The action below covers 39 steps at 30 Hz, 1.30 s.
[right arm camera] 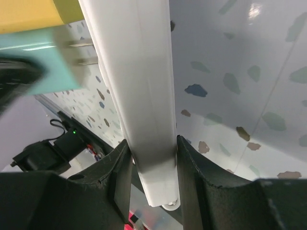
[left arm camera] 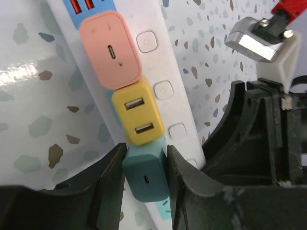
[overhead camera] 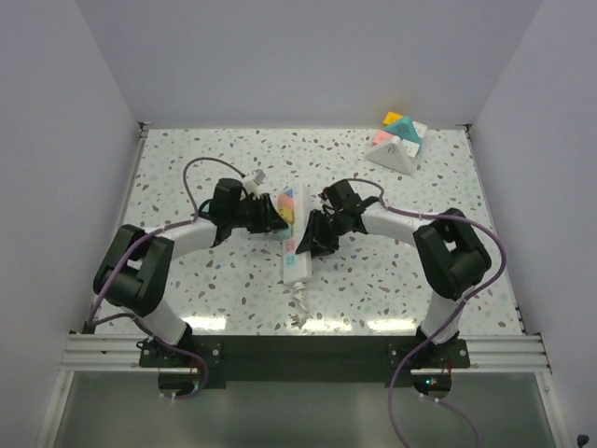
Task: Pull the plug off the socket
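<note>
A white power strip [overhead camera: 297,257] lies mid-table with a pink plug [left arm camera: 110,55], a yellow plug [left arm camera: 139,117] and a dark teal plug [left arm camera: 146,179] in a row on its sockets. My left gripper [left arm camera: 146,163] is shut on the teal plug, one finger pressed to each side. My right gripper [right arm camera: 152,158] is shut on the strip [right arm camera: 139,86] itself, clamping its narrow body. In the right wrist view the teal plug [right arm camera: 53,62] stands a little off the strip and its metal prongs [right arm camera: 81,45] show in between.
A pastel pyramid puzzle [overhead camera: 396,142] sits at the back right. A white and red clip-like piece [left arm camera: 261,40] is fixed to one of my grippers. The strip's short cord [overhead camera: 300,313] trails toward the near edge. Both wrists crowd the strip from either side.
</note>
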Each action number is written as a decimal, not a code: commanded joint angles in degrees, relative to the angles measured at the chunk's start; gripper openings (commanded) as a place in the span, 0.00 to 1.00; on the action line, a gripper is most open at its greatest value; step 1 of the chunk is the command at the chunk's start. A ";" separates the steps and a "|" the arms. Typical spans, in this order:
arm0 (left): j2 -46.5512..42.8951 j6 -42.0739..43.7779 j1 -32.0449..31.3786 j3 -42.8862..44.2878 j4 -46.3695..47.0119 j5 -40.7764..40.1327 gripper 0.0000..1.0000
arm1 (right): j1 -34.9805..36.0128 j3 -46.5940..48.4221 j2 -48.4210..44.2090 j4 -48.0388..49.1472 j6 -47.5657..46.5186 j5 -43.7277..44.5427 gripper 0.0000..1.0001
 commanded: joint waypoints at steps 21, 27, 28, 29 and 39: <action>-3.67 10.61 23.58 5.42 -14.94 -6.96 0.29 | -5.31 -4.73 -1.00 -8.84 -5.94 15.33 0.00; -3.66 10.34 24.02 4.98 -15.02 -8.46 0.75 | -5.04 -3.68 -2.31 -8.93 -6.82 13.91 0.00; -4.45 10.25 24.02 4.80 -14.76 -8.20 0.80 | -5.04 -3.50 -2.40 -8.93 -6.91 13.39 0.00; -4.80 10.08 24.02 4.63 -14.58 -7.85 0.94 | -4.87 -3.33 -2.58 -8.75 -6.99 13.04 0.00; -10.26 9.90 13.31 7.25 -14.93 -0.46 1.00 | -3.64 -2.18 -1.52 -7.87 -7.70 10.75 0.00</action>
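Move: The teal plug, prongs bared on the strip side, is already in the left fingers. The clear table spot it is bound for lies roughly 18 cm to that hand's left, 4 cm ahead and 3 cm lower. The yellow plug sits about 4 cm ahead and 3 cm right of the left hand, the pink plug some 9 cm ahead and 3 cm right, both near its height. From the right hand, gripping the white socket strip, the teal plug is about 5 cm ahead, 7 cm left and slightly higher. The teal plug, kept in the left fingers, goes left and up away from the socket strip, arcs over and down to the table about 18 cm left, the wrist turning some 25 degrees counter-clockwise. There the fingers open wide, let go beside the green plug, and the empty hand starts back up and right. The right hand keeps its grip on the strip, easing right and forward. ##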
